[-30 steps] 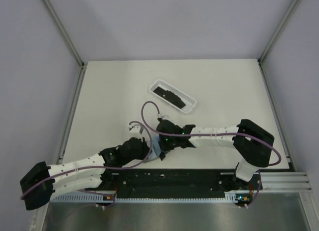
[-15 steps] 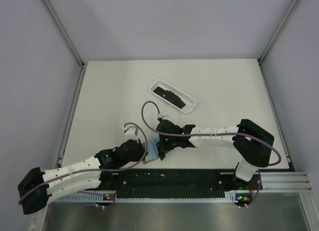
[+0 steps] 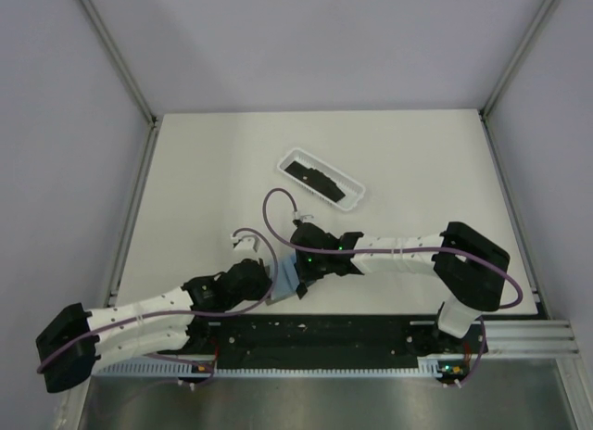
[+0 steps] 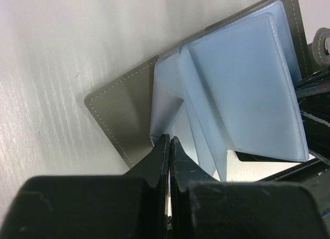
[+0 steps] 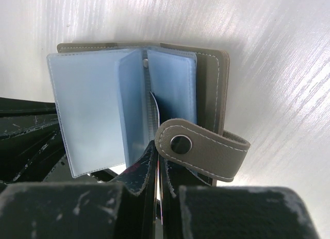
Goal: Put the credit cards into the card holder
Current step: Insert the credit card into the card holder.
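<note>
The card holder [image 3: 286,280] lies open on the table near the front edge, with a grey stitched cover [image 4: 124,110] and pale blue sleeves [image 5: 87,115] fanned up. Its snap strap [image 5: 202,149] curls over in front of my right gripper [image 5: 156,144]. That gripper [image 3: 299,280] is shut, its tips at the foot of the middle sleeves. My left gripper [image 4: 170,140] is also shut, its tips against the lower edge of one sleeve. It meets the holder from the left [image 3: 268,285]. Whether either pinches a sleeve is unclear. Black credit cards [image 3: 321,183] lie in the tray.
A white translucent oblong tray [image 3: 289,158] sits slanted at the table's middle, beyond both arms. A purple cable [image 3: 271,208] loops over each wrist. Metal rails [image 3: 134,217] border the table left and right, and the black base bar [image 3: 315,333] runs just in front of the holder.
My left arm drew back toward the front left, then came forward a little again. The card holder shifted slightly with it. The right arm stayed put.
</note>
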`<state>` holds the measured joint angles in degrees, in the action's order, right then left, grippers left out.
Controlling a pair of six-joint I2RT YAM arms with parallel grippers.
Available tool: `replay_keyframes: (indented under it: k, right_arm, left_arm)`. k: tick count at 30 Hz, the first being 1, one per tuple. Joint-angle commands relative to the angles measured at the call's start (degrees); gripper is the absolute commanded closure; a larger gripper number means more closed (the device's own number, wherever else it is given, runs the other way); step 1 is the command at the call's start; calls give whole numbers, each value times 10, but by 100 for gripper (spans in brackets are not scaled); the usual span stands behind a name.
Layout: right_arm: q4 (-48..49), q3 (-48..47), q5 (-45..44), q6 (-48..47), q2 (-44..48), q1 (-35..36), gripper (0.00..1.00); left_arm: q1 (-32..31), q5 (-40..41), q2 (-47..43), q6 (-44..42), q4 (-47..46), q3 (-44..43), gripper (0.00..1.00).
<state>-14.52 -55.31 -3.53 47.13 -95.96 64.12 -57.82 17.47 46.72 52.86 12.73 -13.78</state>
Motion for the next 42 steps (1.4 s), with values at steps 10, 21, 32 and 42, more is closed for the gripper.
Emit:
replay_keyframes:
  k: [10,21,32,42]
  right_arm:
    - [-32,3,-19,-6,-14,7,100]
    - [-32,3,-19,-5,-13,7,100]
    - [-32,6,-19,-3,-15,7,100]
    - [-31,6,-19,-1,-17,8,100]
  left_arm:
    - [-1,63,-106,8,99,-33,100]
    - [-1,45,-105,-8,121,-86,100]
    - [-1,28,-103,-61,7,-89,100]
    - [-1,-17,36,-65,-91,-71,100]
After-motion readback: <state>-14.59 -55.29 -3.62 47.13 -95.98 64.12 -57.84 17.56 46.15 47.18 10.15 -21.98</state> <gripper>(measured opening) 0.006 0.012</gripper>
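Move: The open card holder, its middle about 5 cm to the right of the left hand and 2 cm farther out, lies slightly below those fingertips, with the curled left-hand sleeves right at them. The black card sits in the right hand's grip, some 7 cm right of the left hand; the snap strap is about 11 cm right and 1 cm out. From the right hand, the holder's middle lies roughly 2 cm left, 2 cm ahead and 3 cm lower. The holder's curled left sleeves are let go as the left hand, fingers still shut, eases a little to the left and climbs nearly 9 cm, its fingers tipping up about 10 degrees. Still high, it swings back some 5 cm to the right over the holder, drifting forward, and begins to sink. The right hand stays put, keeping its pinch on the card in the sleeves. ##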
